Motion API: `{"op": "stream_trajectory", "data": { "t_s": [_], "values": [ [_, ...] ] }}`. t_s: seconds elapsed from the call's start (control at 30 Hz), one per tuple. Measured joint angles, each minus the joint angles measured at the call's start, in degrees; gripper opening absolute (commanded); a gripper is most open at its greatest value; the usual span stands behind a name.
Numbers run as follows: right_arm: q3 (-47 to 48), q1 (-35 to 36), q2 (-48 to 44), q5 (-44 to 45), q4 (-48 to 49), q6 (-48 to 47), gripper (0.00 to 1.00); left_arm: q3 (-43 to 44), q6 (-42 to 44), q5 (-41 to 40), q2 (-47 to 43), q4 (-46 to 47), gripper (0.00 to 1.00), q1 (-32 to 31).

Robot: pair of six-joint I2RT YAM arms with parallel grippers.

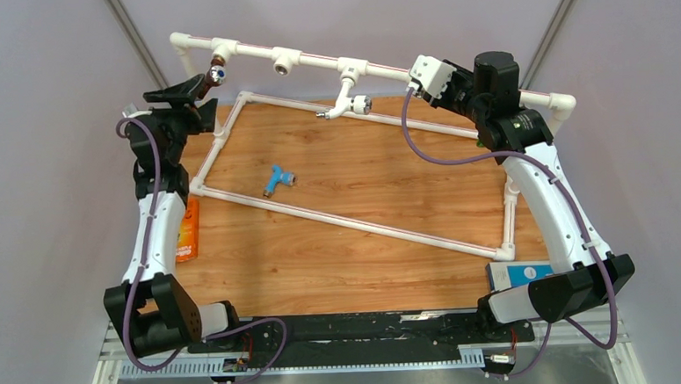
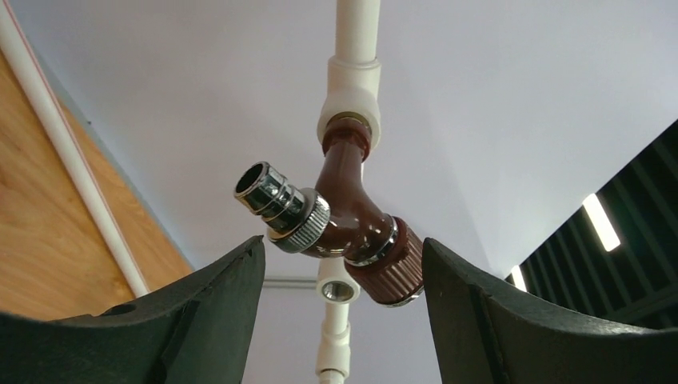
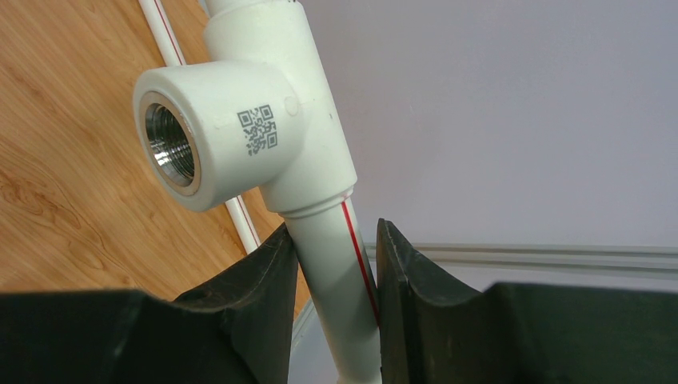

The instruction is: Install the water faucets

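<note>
The dark brown faucet [image 2: 352, 224] is threaded into the leftmost tee [image 2: 350, 96] of the white pipe frame's raised bar [image 1: 313, 61]. My left gripper [image 2: 344, 268] is open just below it, one finger on each side of its ribbed knob; in the top view the left gripper [image 1: 193, 90] sits at the brown faucet [image 1: 212, 74]. A white faucet [image 1: 348, 99] hangs from the third tee. The light blue faucet [image 1: 276, 178] lies on the wood inside the frame. My right gripper [image 3: 336, 280] is shut on the bar's pipe [image 3: 332, 256] beside an empty metal-threaded tee [image 3: 232, 136].
The second tee [image 1: 284, 65] stands empty. The frame's lower rectangle [image 1: 356, 219] lies on the wooden table [image 1: 362, 164]. An orange packet [image 1: 188, 231] lies at the left edge and a blue-and-white box [image 1: 522, 275] at the near right corner.
</note>
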Motion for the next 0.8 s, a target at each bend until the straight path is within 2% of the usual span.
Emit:
{"op": "stream_trajectory", "data": {
  "t_s": [0.13,0.43,0.57,0.77,0.8],
  "values": [
    [0.0,0.0,0.0,0.0,0.0,0.0,0.00,0.8,-2.4,-2.1,1.2,1.9,0.73,-0.9],
    [0.0,0.0,0.0,0.0,0.0,0.0,0.00,2.1,-8.4,-5.9,5.6,4.1,0.49,-3.2],
    [0.0,0.0,0.0,0.1,0.0,0.0,0.00,3.1,-10.4,-7.1,7.0,5.4,0.35,-4.2],
    [0.0,0.1,0.1,0.3,0.2,0.0,0.00,4.3,-10.6,-7.8,8.2,5.8,0.00,-5.1],
    [0.0,0.1,0.1,0.3,0.3,0.0,0.00,4.5,-9.9,-7.8,8.3,5.8,0.00,-5.1]
  ]
}}
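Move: The brown faucet, already set in the leftmost tee, has its body about 5 cm ahead of the open left fingers and 2 cm to their right, about level with them. From the same hand, its tee is some 10 cm ahead and 4 cm right, the empty second tee about 8 cm ahead and 19 cm right, and the pipe's left elbow roughly 12 cm ahead and 5 cm left. From the right hand, the brown faucet is some 45 cm left and 1 cm ahead. The left hand reaches forward about 4 cm, straight at the brown faucet and edging slightly right towards the end, while its wrist rolls some 10 degrees so that its left side sinks. On the way the fingers, one above and one below, close from wide open to about a third and pinch the faucet by its nozzle and body, while the right hand stays in place and keeps its grip on the white pipe. ##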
